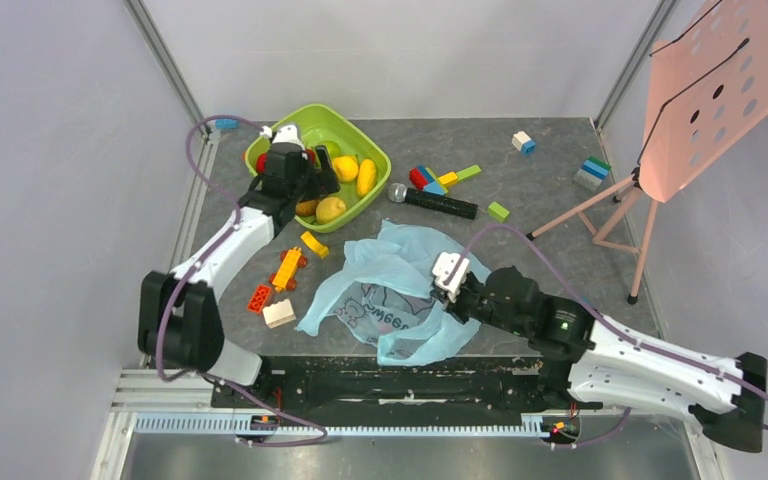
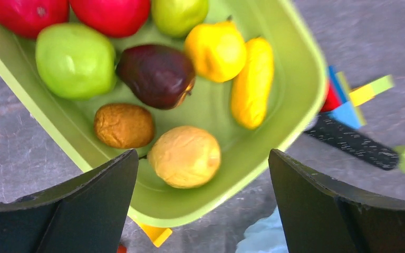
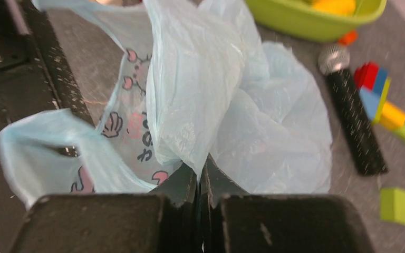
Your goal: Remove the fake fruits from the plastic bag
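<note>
The fake fruits lie in a lime-green bowl (image 1: 380, 160) at the back left: two green ones (image 2: 75, 60), a dark brown pear (image 2: 155, 74), a yellow one (image 2: 216, 50), an elongated yellow one (image 2: 252, 81), a small brown one (image 2: 124, 125), a pale yellow one (image 2: 184, 155) and red ones (image 2: 111, 16). My left gripper (image 1: 315, 190) (image 2: 203, 158) hangs open over the bowl's near side, holding nothing. The light-blue plastic bag (image 1: 390, 290) (image 3: 200, 79) lies crumpled at the front centre. My right gripper (image 1: 447, 285) (image 3: 200, 171) is shut on a fold of it, pulling it up.
A black microphone (image 1: 440, 203) (image 3: 353, 126) lies behind the bag. Building blocks are scattered left of the bag (image 1: 285, 270), beside the microphone (image 1: 440, 178) and at the back right (image 1: 592, 172). A pink music stand (image 1: 720, 90) stands at the right.
</note>
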You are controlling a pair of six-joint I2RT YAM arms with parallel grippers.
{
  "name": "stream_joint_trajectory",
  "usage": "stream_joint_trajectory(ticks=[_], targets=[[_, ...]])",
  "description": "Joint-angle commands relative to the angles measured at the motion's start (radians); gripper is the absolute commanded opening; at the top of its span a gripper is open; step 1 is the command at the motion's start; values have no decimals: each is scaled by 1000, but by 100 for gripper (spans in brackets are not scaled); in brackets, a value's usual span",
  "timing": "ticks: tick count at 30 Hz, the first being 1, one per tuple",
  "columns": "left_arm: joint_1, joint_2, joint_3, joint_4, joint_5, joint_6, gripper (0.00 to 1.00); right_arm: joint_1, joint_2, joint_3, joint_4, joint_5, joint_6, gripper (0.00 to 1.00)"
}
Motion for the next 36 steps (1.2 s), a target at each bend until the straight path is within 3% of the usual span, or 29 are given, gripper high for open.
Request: stream_joint_trajectory(ticks=[1, 7, 14, 19, 23, 28, 30, 36], targets=[[6, -142, -3, 30, 76, -30, 100, 5, -122, 45, 32, -168, -231, 0], [8, -235, -16, 8, 132, -34, 100, 6, -171, 134, -29, -166, -382, 0], [8, -338, -68, 11, 196, -60, 100, 5, -117, 216, -260, -260, -613, 0], [8, -378, -108, 14, 202, -56, 100, 5, -71, 160, -364, -242, -581, 0], [9, -370, -102, 14, 242, -69, 100, 5, -104, 99, -243, -161, -546, 0], [8, -367, -69, -45, 264, -70, 100, 2, -132, 11, 143, 233, -474, 3], [9, -374, -63, -76, 270, -72, 100, -20, -59, 62, 184, 350, -491, 0], [10, -425, -58, -144, 279, -48, 100, -183, 116, 385, 130, 257, -514, 0]])
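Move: The right hand already pinches the bag. The microphone that this hand heads for lies about 26 cm ahead, level sideways and some 13 cm lower. The bag's crumpled body lies around 5 cm ahead and 8 cm left of the hand, and the green block about 25 cm ahead and 14 cm right. From the left hand, open over the green bin, the bag's body is roughly 18 cm back and 13 cm right. The round yellow fruit lies nearly beneath it, about 10 cm down, with the brown fruit some 5 cm left of that. Keeping the bag pinched in its shut fingers, the right hand jerks it up about 10 cm, dips nearly all the way back, then swings forward some 10 cm towards the microphone and up again, fingertips tilting up nearly 30 degrees. The open left hand rises quickly from the bin's fruits, then draws back about 8 cm. ##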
